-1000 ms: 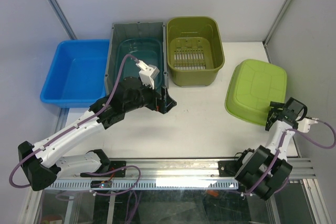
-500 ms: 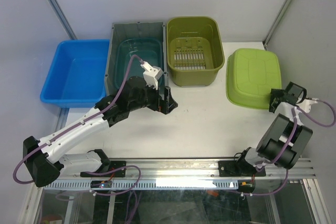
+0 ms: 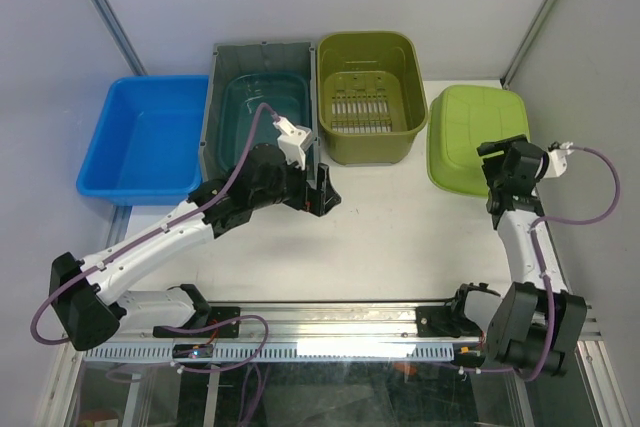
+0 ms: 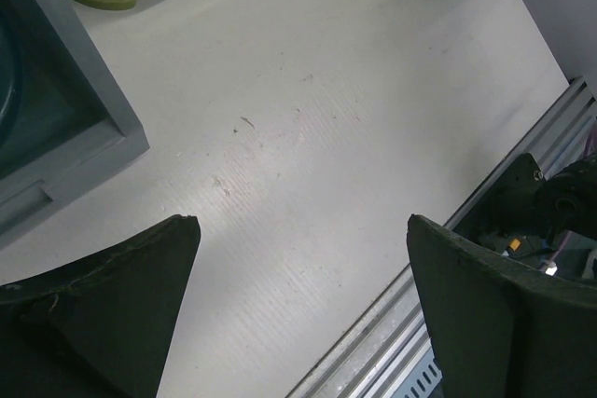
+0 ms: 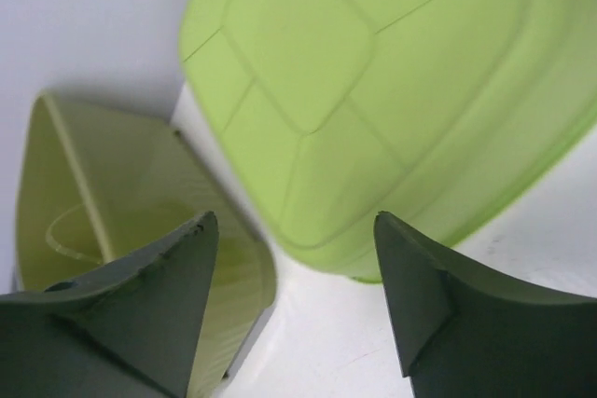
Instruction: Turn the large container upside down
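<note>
The large container (image 3: 475,137), a lime-green tub, lies bottom up at the back right of the table; its ribbed base fills the right wrist view (image 5: 392,90). My right gripper (image 3: 500,179) hovers at its near edge, open with nothing between its fingers (image 5: 291,230). It does not touch the tub. My left gripper (image 3: 322,195) hangs open over the middle of the table, just in front of the grey box, with nothing in it (image 4: 303,226).
An olive slotted basket (image 3: 370,97) stands upright left of the tub, close to my right gripper's left finger (image 5: 112,202). A grey box (image 3: 215,97) with a teal inner tub and a blue bin (image 3: 100,147) line the back left. A metal rail runs along the near edge.
My right arm swung up toward the back. The lime tub slid back and squared up beside the olive basket. My left gripper barely moved.
</note>
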### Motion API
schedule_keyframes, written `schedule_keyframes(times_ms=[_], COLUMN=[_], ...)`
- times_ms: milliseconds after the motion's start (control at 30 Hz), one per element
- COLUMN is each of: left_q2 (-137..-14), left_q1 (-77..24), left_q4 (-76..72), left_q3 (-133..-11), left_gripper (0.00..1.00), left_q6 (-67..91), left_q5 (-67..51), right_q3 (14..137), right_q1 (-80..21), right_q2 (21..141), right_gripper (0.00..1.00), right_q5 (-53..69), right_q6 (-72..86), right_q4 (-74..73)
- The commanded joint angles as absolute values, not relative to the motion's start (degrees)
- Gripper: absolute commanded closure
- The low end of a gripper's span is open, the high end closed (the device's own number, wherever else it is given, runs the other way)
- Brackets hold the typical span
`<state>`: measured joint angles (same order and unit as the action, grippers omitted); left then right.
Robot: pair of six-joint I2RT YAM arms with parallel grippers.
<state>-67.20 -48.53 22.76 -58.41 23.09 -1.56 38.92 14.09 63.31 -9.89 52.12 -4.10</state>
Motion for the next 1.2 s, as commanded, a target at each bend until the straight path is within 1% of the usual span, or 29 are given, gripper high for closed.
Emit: schedule_keyframes(times_ms=[0,100,267,333,500,633,800,933,1067,1167], left_q2=[-67.49,-67.3,-65.18,-63.63,-62.43,-61.88,-62.16,-62.95,-63.79,-64.4], left_q1=[-48.36,-48.35,-48.36,-48.4,-48.42,-48.35,-48.41,-48.34,-48.36,-48.4], left_q4=[21.01,21.0,21.01,21.01,22.02,23.72,24.99,25.19,25.06,25.05], left_q3=[-61.21,-61.17,-60.42,-59.58,-59.23,-60.52,-62.06,-62.78,-62.95,-63.18], left_gripper=[0.01,0.01,0.01,0.01,0.01,0.01,0.01,0.01,0.01,0.01], left_q6=[22.76,22.68,22.97,23.2,22.78,22.3,21.7,21.79,22.06,22.15], left_q5=[-1.68,-1.87,-2.05,-1.82,-2.44,-2.26,-1.87,-2.54,-2.64,-2.79], right_q3=[37.22,37.81,39.52,40.89,48.57,52.63,54.03,54.5,53.57,53.07], right_q1=[9.43,5.37,1.28,0.62,0.55,2.12,6.0,9.91,11.68,13.25], right_q2=[63.77,66.8,71.55,74.28,85.25,89.41,90.09,89.97,88.92,89.53], right_gripper=[0.37,0.48,0.55,0.57,0.57,0.57,0.55,0.55,0.54,0.54], right_q5=[-0.75,1.39,-0.11,-1.77,-9.32,-13.15,-15.21,-13.57,-13.86,-11.56], right_q6=[45.19,45.96,46.3,46.39,43.24,41.58,42.17,41.82,40.51,39.47], right_q4=[-0.31,-2.93,-4.29,-4.54,-8.22,-9.81,-11.56,-12.73,-12.68,-11.77])
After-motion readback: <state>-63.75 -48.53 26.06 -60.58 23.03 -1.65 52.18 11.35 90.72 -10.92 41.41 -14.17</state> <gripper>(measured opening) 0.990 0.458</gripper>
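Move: The upside-down green large container has its middle about 12 cm ahead of the right hand, 2 cm to its right and 11 cm below. Its near-left corner is about 10 cm to the hand's left, nearly level with it and 14 cm down. The olive bin stands roughly 26 cm left, 17 cm ahead and 8 cm below. From the left hand, the container lies about 20 cm ahead, 38 cm right and 18 cm below. Leftward first, the right hand swings some 10 cm to clear the container's near-left corner, sinks about 10 cm beside it while edging forward, then sweeps about 10 cm back to the right, pushing the corner along with its fingers. It tips down nearly 30 degrees, yaws counter-clockwise and partly back, and its fingers half close on nothing. The left hand rises a little. ##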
